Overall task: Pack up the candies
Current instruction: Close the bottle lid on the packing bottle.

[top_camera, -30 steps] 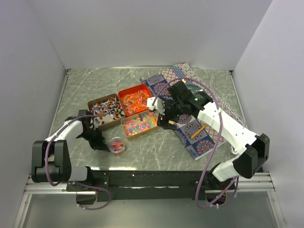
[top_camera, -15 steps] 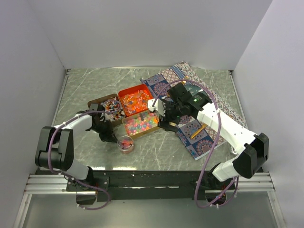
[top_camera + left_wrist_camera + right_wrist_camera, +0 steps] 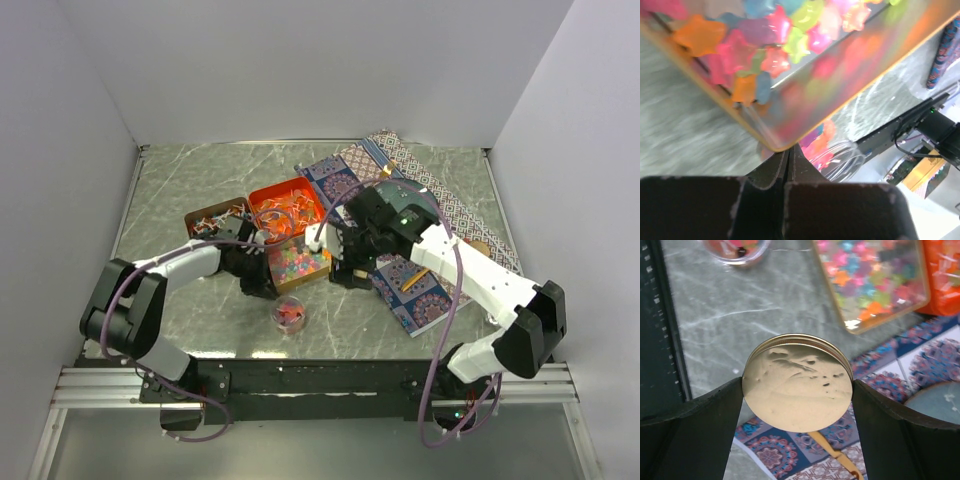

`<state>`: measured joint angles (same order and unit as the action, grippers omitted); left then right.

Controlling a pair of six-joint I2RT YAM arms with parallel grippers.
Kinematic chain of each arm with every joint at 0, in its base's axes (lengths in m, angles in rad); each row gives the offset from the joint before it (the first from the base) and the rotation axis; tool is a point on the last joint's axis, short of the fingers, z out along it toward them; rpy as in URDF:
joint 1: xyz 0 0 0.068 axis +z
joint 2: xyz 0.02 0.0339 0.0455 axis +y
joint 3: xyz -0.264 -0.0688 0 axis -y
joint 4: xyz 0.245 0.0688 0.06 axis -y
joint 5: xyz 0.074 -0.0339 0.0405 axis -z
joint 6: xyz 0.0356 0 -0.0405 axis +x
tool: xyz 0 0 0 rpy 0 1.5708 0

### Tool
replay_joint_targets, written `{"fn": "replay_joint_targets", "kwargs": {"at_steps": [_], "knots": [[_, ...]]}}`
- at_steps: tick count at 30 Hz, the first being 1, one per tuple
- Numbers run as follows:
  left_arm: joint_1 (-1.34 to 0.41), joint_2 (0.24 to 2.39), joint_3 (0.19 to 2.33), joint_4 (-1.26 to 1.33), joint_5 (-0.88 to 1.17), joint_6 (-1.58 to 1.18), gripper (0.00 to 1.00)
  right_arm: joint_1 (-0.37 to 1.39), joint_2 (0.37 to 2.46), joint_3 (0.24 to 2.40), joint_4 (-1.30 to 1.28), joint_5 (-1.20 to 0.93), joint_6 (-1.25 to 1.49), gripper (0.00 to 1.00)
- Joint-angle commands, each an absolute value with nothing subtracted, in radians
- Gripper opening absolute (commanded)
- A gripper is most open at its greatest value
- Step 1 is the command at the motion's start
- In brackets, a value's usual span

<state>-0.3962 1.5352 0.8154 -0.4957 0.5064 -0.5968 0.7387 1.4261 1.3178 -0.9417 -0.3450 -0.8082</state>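
Multicoloured star-shaped candies (image 3: 297,260) fill a gold tin (image 3: 322,270); they also show in the left wrist view (image 3: 765,40) and the right wrist view (image 3: 872,275). Orange-red candies (image 3: 283,208) fill an orange tin, and wrapped candies (image 3: 212,220) lie in a brown tin. A small clear jar (image 3: 290,315) holds a few pink and orange candies; it also shows in the wrist views (image 3: 840,157) (image 3: 737,247). My left gripper (image 3: 262,285) (image 3: 788,152) is shut and empty at the gold tin's near-left corner, beside the jar. My right gripper (image 3: 345,268) (image 3: 797,390) holds the round gold lid (image 3: 797,382), above the table right of the gold tin.
A patterned paper sheet (image 3: 440,215) (image 3: 785,455) covers the right of the marble table, with a thin gold spoon-like tool (image 3: 418,277) (image 3: 832,450) on it. The black base rail (image 3: 320,375) runs along the near edge. White walls enclose the sides and back.
My left gripper has swept right along the front of the tins, and the jar has slid right with it. The right gripper, still holding the lid, shifted slightly toward the near edge and down.
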Motion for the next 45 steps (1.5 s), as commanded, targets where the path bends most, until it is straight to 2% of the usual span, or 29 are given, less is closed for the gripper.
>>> {"fn": "replay_joint_targets", "kwargs": {"at_steps": [1,3,6,7,10,13,16,26,45], "knots": [[-0.423,1.563,0.879,-0.425,0.538,-0.623,0.01,0.807,1.373,1.272,-0.950,-0.376,-0.808,0.78],[-0.419,1.548,0.919,-0.500,0.525,-0.601,0.01,0.837,1.373,1.252,-0.930,-0.388,-0.811,0.77],[-0.361,1.484,0.956,-0.651,0.532,-0.534,0.27,0.919,1.396,1.249,-0.891,-0.387,-0.811,0.77],[-0.338,1.464,0.962,-0.704,0.529,-0.506,0.42,0.934,1.419,1.255,-0.878,-0.388,-0.805,0.77],[-0.233,1.393,0.994,-0.848,0.564,-0.441,0.56,0.994,1.472,1.285,-0.807,-0.377,-0.799,0.77],[-0.163,1.307,1.000,-0.899,0.615,-0.400,0.64,1.058,1.543,1.322,-0.764,-0.356,-0.821,0.77],[-0.123,1.241,0.997,-0.875,0.732,-0.374,0.67,1.110,1.621,1.357,-0.742,-0.345,-0.854,0.78],[0.184,1.140,0.951,-0.755,0.732,-0.425,0.67,1.152,1.805,1.489,-0.781,-0.291,-0.868,0.78],[0.201,1.147,0.900,-0.776,0.758,-0.393,0.66,1.134,1.875,1.514,-0.815,-0.291,-0.835,0.80]]}}
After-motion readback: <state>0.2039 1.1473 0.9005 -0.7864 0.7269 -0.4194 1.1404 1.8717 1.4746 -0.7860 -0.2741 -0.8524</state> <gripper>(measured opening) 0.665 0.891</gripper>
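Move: The right hand holds the lid above the table; the open packing bottle stands roughly 6 cm back, 15 cm to its left and 13 cm below. The gummy box is about 5 cm ahead, 13 cm left and 15 cm below, and the orange candy tray some 17 cm ahead and 15 cm left. From the left hand's shut fingertips the bottle lies about 3 cm back and 5 cm right, roughly 1 cm lower, and the lollipop tray about 14 cm ahead and 9 cm left. Still gripping the lid by its rim, the right hand brings it onto the bottle's mouth: back, then left about 14 cm while sinking 9 cm, turning some 25 degrees counter-clockwise and easing slightly forward at the end. The left fingertips press the bottle's side about 1 cm farther right, then leave it, opening wide as the hand withdraws up and left, roughly 12 cm each, and a little forward. ##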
